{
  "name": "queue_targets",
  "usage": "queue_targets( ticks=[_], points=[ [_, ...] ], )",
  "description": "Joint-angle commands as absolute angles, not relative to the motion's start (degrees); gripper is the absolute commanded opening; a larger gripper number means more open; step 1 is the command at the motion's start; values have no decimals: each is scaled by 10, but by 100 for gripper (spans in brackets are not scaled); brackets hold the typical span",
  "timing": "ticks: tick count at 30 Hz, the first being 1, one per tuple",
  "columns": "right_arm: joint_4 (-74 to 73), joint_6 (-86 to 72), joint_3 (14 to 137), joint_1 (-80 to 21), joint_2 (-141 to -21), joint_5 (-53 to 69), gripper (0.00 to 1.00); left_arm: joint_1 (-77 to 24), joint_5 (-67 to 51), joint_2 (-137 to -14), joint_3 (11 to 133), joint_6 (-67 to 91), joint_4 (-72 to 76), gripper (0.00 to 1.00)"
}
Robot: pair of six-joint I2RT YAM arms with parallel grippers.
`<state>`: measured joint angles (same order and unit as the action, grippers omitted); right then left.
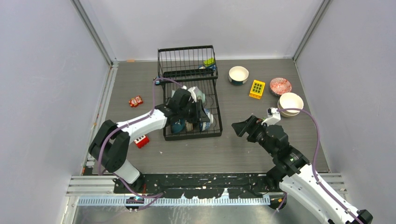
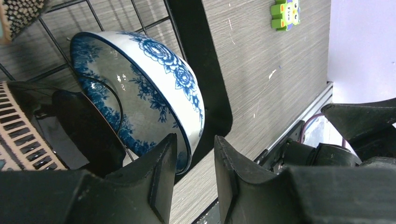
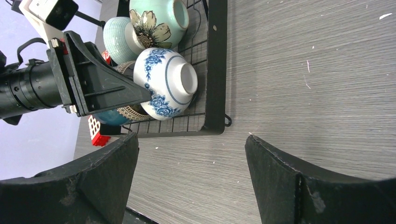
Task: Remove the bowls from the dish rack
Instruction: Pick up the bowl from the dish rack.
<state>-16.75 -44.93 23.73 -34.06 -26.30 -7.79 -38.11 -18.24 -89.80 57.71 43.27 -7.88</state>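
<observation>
The black wire dish rack (image 1: 191, 136) holds several bowls. A blue-and-white patterned bowl (image 2: 154, 84) leans on its side at the rack's near right corner (image 3: 163, 88). Behind it lie a teal bowl (image 3: 116, 39) and a pale green flowered one (image 3: 156, 18). A brown patterned bowl (image 2: 18, 135) sits beside it. My left gripper (image 2: 194, 158) reaches into the rack (image 1: 203, 114). Its narrowed jaws straddle the blue-and-white bowl's rim, and a gap still shows on the outer side. My right gripper (image 3: 191, 149) hangs wide open over bare table right of the rack (image 1: 240, 127).
Four bowls stand on the table at the back right: white-and-dark (image 1: 238, 74), red-patterned (image 1: 280, 86), and two stacked cream (image 1: 290, 103) ones. A yellow block (image 1: 257, 88) lies between them. Red toys (image 1: 136, 101) (image 1: 141, 141) lie left of the rack. A green toy (image 1: 209, 61) sits in the rack's raised back.
</observation>
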Motion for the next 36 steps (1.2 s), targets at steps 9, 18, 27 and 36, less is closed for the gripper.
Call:
queue_targets(
  ticks=[9,18,27,36],
  points=[
    [-148,-445,240,-342,-265,-78,88,-370,-228,-895,543,439,31,27],
    [-147,-446,236,-342,-267,-78,87,-361,-229,-883,514,446,71,5],
    [-141,-445,235,-342,-274,-77,87,-359,-244,-852,508,449,109,0],
    [-140,-445,237,-342,-273,-78,87,-358,-250,-827,505,447,121,0]
  ],
)
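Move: The blue-and-white floral bowl leans at the rack's near right end, its rim already between the left hand's open fingers; its middle is about 2 cm ahead, 1 cm right and 4 cm below. The green bowl is some 9 cm ahead and 4 cm left, the brown patterned bowl roughly 8 cm left and 3 cm back, both about 5 cm below. From the right hand the floral bowl lies about 15 cm left, 5 cm ahead and 8 cm below. The floral bowl's rim gets pinched by the left hand, one finger inside the bowl and the other outside, as the half-open fingers close almost fully. The hand stays almost in place, wavering by under 1 cm, while the wrist rolls about 8 degrees, its left side dropping; the grip is then held. ##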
